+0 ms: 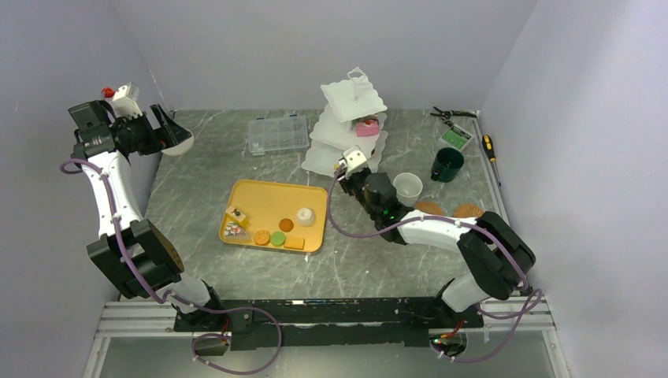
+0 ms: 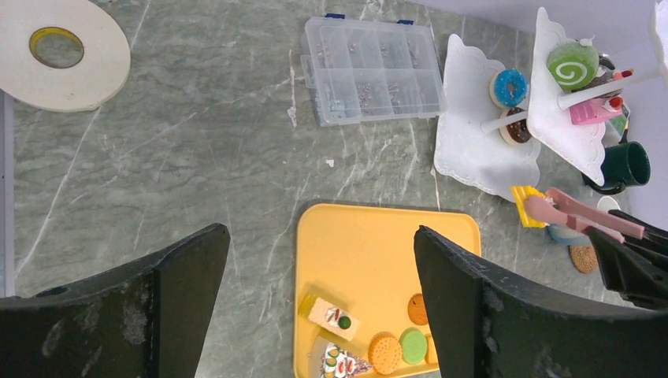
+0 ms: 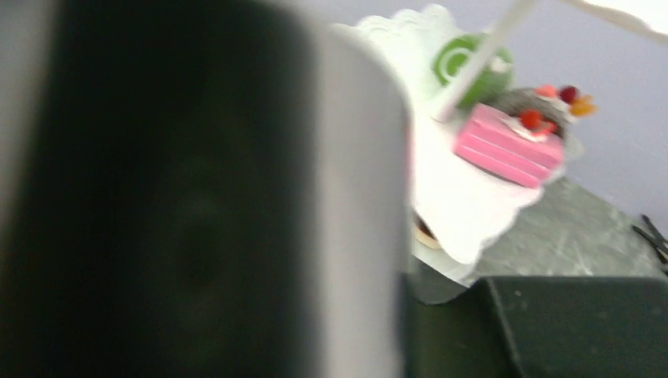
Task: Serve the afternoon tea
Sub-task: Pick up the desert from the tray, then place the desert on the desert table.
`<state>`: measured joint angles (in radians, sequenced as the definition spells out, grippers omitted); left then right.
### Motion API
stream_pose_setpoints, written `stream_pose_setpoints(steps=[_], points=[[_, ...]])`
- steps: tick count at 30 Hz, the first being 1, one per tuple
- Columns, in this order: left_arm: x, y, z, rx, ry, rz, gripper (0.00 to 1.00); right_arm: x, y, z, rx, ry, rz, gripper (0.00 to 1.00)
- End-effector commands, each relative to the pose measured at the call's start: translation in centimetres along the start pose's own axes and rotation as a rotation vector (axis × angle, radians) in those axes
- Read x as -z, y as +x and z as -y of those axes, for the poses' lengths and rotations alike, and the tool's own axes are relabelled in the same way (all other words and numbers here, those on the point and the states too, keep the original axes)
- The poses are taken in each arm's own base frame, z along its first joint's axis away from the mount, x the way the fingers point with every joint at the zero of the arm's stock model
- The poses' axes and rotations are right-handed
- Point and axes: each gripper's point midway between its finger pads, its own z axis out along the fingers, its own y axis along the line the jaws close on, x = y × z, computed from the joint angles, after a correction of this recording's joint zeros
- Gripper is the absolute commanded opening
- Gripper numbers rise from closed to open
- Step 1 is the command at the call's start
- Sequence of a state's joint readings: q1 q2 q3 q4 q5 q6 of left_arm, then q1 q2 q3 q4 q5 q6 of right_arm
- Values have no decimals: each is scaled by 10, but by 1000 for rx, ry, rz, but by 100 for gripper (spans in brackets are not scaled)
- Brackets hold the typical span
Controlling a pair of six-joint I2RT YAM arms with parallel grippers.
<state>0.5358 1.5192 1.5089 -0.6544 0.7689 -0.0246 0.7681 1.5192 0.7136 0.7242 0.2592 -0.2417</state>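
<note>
The white three-tier stand (image 1: 350, 118) stands at the back, bearing a blue donut (image 2: 509, 87), a green roll (image 2: 573, 64) and a pink cake slice (image 3: 508, 146). My right gripper (image 1: 356, 175) is shut on the pink tongs (image 2: 583, 213) just in front of the stand's lowest tier, and a yellow pastry (image 2: 526, 206) sits at the tongs' tip. Several pastries lie on the yellow tray (image 1: 272, 201), among them a cake slice (image 2: 331, 315) and a round biscuit (image 2: 384, 353). My left gripper (image 2: 319, 231) hangs open and empty, high at the far left.
A white mug (image 1: 408, 187) and a dark-green mug (image 1: 447, 164) stand right of the stand, with two cork coasters (image 1: 429, 208) nearby. A clear compartment box (image 1: 277, 134) lies at the back, a tape roll (image 2: 59, 51) at the far left, and pliers (image 1: 450, 115) and a screwdriver (image 1: 490, 147) at the back right.
</note>
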Motion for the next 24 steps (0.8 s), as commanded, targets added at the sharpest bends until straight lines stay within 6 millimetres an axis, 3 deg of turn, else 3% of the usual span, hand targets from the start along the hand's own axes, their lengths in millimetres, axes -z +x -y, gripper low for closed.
stream_pose_setpoints(steps=[1,9,24], points=[[11,-13,16,-25,40,52,93,12,-36,44,-60,154,131,35],[13,-15,22,-36,60,73,93,14,-15,77,-66,230,111,35],[13,-18,26,-38,87,81,93,-9,10,85,-97,254,111,35]])
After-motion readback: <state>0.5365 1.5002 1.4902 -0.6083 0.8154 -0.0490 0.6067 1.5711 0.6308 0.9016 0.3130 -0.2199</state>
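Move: The right hand, with the tongs hanging below it and a yellow dessert in their tips, goes for the free front part of the stand's bottom tier, some 4 cm ahead, 6 cm to its right and 15 cm below. The pink cake on the second tier is about 12 cm ahead and 6 cm right, the white mug 17 cm right and 3 cm back. From the left hand that bottom-tier spot is roughly 47 cm right, level ahead and 25 cm down. Still gripping the tongs, which keep the yellow dessert pinched in their tips, the right hand carries it in over the front of the stand's bottom tier. It swings about 7 cm right while easing some 4 cm forward and turning a little clockwise; the rightward travel dies out and it sinks a couple of centimetres, grip unchanged. ##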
